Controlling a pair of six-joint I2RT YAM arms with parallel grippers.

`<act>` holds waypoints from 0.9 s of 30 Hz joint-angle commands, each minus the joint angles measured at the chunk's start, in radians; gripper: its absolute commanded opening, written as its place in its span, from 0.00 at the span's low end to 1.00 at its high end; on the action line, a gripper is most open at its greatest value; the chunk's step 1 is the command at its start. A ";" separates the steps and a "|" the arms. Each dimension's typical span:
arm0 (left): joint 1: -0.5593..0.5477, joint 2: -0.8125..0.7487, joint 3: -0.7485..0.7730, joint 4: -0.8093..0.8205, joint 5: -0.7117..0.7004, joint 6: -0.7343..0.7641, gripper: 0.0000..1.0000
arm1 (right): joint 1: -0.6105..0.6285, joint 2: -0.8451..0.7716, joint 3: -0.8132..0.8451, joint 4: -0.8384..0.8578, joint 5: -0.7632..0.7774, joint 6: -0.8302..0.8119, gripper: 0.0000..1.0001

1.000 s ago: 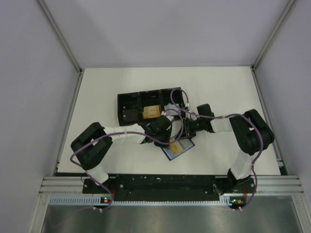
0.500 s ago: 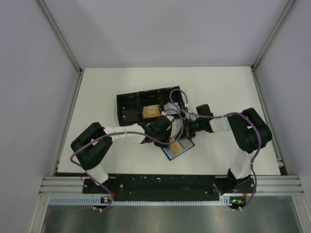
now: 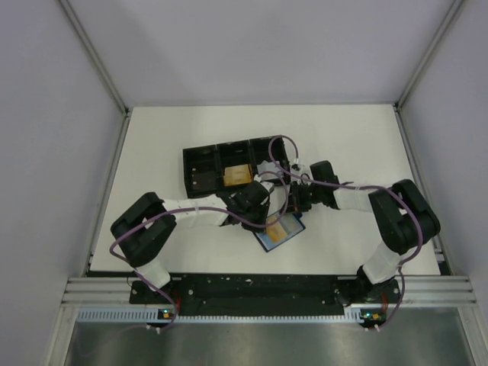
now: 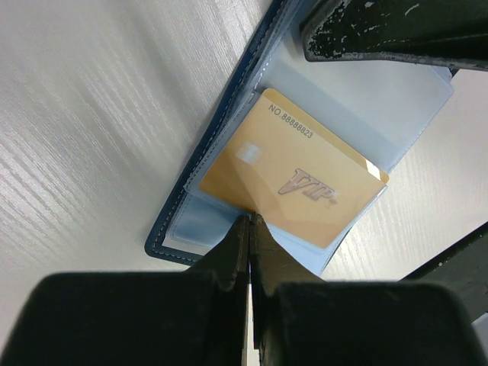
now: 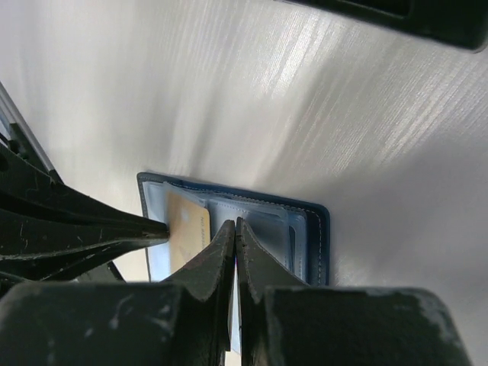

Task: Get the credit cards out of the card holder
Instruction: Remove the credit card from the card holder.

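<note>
The dark-blue card holder lies open on the table in front of the tray, its pale clear sleeves facing up. One orange-tan credit card lies in the sleeves, marked VIP. My left gripper is shut, its tips touching that card's near edge. From the other side, my right gripper is shut with its tips down on the sleeves next to the card. Whether either one pinches a sleeve or the card I cannot tell.
A black three-compartment tray stands just behind the card holder. An orange-tan card lies in its middle compartment. Both arms crowd over the holder, and purple cables loop above them. White walls enclose the table.
My right gripper's jaws have closed. The right arm's elbow has swung right and towards the front. The left arm and the card holder have not moved.
</note>
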 commanded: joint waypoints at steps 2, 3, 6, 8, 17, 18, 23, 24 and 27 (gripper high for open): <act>-0.006 0.022 -0.067 -0.129 -0.009 0.040 0.00 | -0.002 -0.023 0.003 -0.030 0.027 -0.041 0.00; -0.006 0.019 -0.067 -0.129 -0.011 0.040 0.00 | -0.001 -0.032 -0.003 -0.033 0.014 -0.032 0.00; -0.006 0.015 -0.065 -0.129 -0.008 0.039 0.00 | 0.005 -0.077 -0.035 -0.045 -0.021 -0.010 0.13; -0.006 0.013 -0.065 -0.129 -0.006 0.036 0.00 | 0.008 -0.109 -0.061 -0.047 -0.030 0.008 0.19; -0.006 0.024 -0.061 -0.125 0.003 0.025 0.00 | 0.027 -0.157 -0.146 -0.074 -0.036 0.040 0.23; -0.006 0.022 -0.059 -0.125 0.003 0.024 0.00 | 0.031 -0.155 -0.149 -0.073 -0.041 0.042 0.23; -0.006 0.025 -0.053 -0.123 0.008 0.019 0.00 | 0.045 -0.126 -0.163 -0.013 -0.068 0.068 0.22; -0.006 0.027 -0.053 -0.122 0.012 0.017 0.00 | 0.047 -0.118 -0.163 -0.007 -0.075 0.071 0.22; -0.006 0.027 -0.053 -0.122 0.014 0.017 0.00 | 0.048 -0.103 -0.167 0.021 -0.078 0.080 0.21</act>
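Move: The gold card lies in its pocket about 5 cm back and 3 cm left of the right hand, some 2 cm below it. The holder's clear-pocket page has its middle roughly 2 cm back and 3 cm to the right of that hand; the black tray is about 14 cm ahead and 16 cm left. From the left hand, the card's middle is about 3 cm to the right and 1 cm ahead, 1 cm lower. Back towards the robot, close over the holder, the right hand travels about 6 cm from the clear-pocket page to the gold card's near-right corner, its shut fingers parting by about a fifth of their range on the way and staying so. The left hand stays put, its shut fingertips still holding down the page at the card's left edge. ##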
